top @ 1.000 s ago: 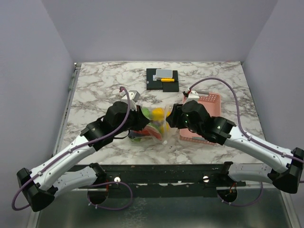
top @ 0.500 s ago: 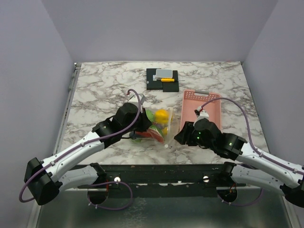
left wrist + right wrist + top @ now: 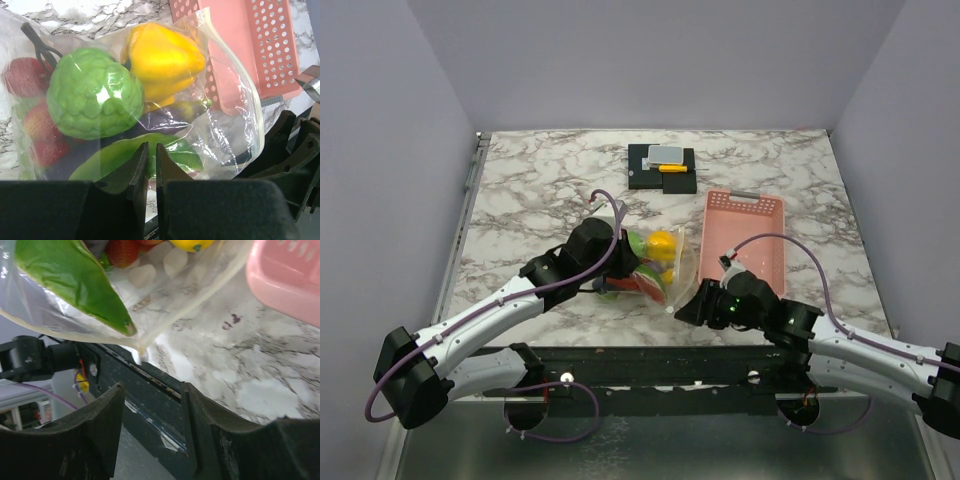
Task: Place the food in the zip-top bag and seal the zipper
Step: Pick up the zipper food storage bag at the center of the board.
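Note:
The clear zip-top bag (image 3: pixel 672 268) lies on the marble near the table's front edge. It holds the food: a yellow pepper (image 3: pixel 162 57), a bumpy green fruit (image 3: pixel 95 92), red strawberries (image 3: pixel 25 77) and a long green piece (image 3: pixel 70 280). My left gripper (image 3: pixel 616 262) is at the bag's left side. In the left wrist view its jaws (image 3: pixel 151 150) stand almost together, just parting over the bag. My right gripper (image 3: pixel 684 308) sits low by the bag's near right corner. In the right wrist view it (image 3: pixel 152 387) is open and empty, and the bag's white zipper edge (image 3: pixel 200 287) lies just beyond it.
A pink perforated basket (image 3: pixel 745 198) stands right of the bag, close to its mouth (image 3: pixel 240 50). A black base with a yellow-and-grey item (image 3: pixel 662 165) sits at the back. The table's dark front rail (image 3: pixel 165 390) runs right under my right gripper.
My right arm has drawn back from the bag's right side toward the table's near edge. The left gripper has shifted slightly right.

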Controlling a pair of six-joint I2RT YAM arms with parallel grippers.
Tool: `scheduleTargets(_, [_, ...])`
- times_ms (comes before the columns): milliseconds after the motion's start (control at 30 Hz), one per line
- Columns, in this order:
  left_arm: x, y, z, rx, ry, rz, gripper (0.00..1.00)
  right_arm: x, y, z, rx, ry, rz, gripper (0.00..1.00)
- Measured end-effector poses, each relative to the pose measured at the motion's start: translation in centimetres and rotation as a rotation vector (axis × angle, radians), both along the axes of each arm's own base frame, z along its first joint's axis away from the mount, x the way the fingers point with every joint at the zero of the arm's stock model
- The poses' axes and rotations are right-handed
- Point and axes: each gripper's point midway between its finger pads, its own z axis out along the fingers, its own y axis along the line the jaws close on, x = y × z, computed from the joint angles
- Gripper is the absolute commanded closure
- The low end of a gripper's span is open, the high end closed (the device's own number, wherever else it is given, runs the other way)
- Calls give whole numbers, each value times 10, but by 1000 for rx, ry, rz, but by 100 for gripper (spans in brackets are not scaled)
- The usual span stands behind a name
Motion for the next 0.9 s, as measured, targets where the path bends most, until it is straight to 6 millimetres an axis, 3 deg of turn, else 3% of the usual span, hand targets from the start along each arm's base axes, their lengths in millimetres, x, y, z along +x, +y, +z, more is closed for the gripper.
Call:
scheduleTargets(333, [0,0,1,-8,2,-4,89,15,34,11,136,-14,-9,46])
scheduleTargets(533, [1,1,1,-10,4,-2,89,19,40,5,139,-1,-19,48])
scheduleTargets(667, [2,1,2,-13,4,-2,89,21,41,2,146,-4,-31,55])
scheduleTargets(900, [-1,0,6,-29,3,-17,89,22,42,-1,160,-3,-43,83])
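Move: The near corner of the bag's zipper lies about 4 cm to the right hand's left and 2 cm ahead, roughly level with its fingertips. In the bag the melon slice is some 8 cm left and 6 cm ahead of that hand, the yellow pepper about 6 cm left and 13 cm ahead. The pink basket's middle is some 12 cm to its right and 14 cm ahead, lower. From the left hand, that corner is about 8 cm right, 8 cm back and 7 cm below. Leftward and a little forward, about 4 cm and 2 cm, the right hand brings its open fingers around the near corner of the bag's zipper, rolling its left side up by some 10 degrees. It slows there and the fingers close to roughly half their gap, pinching the corner tab, while the left hand stays put and seems to keep its hold on the bag film. ##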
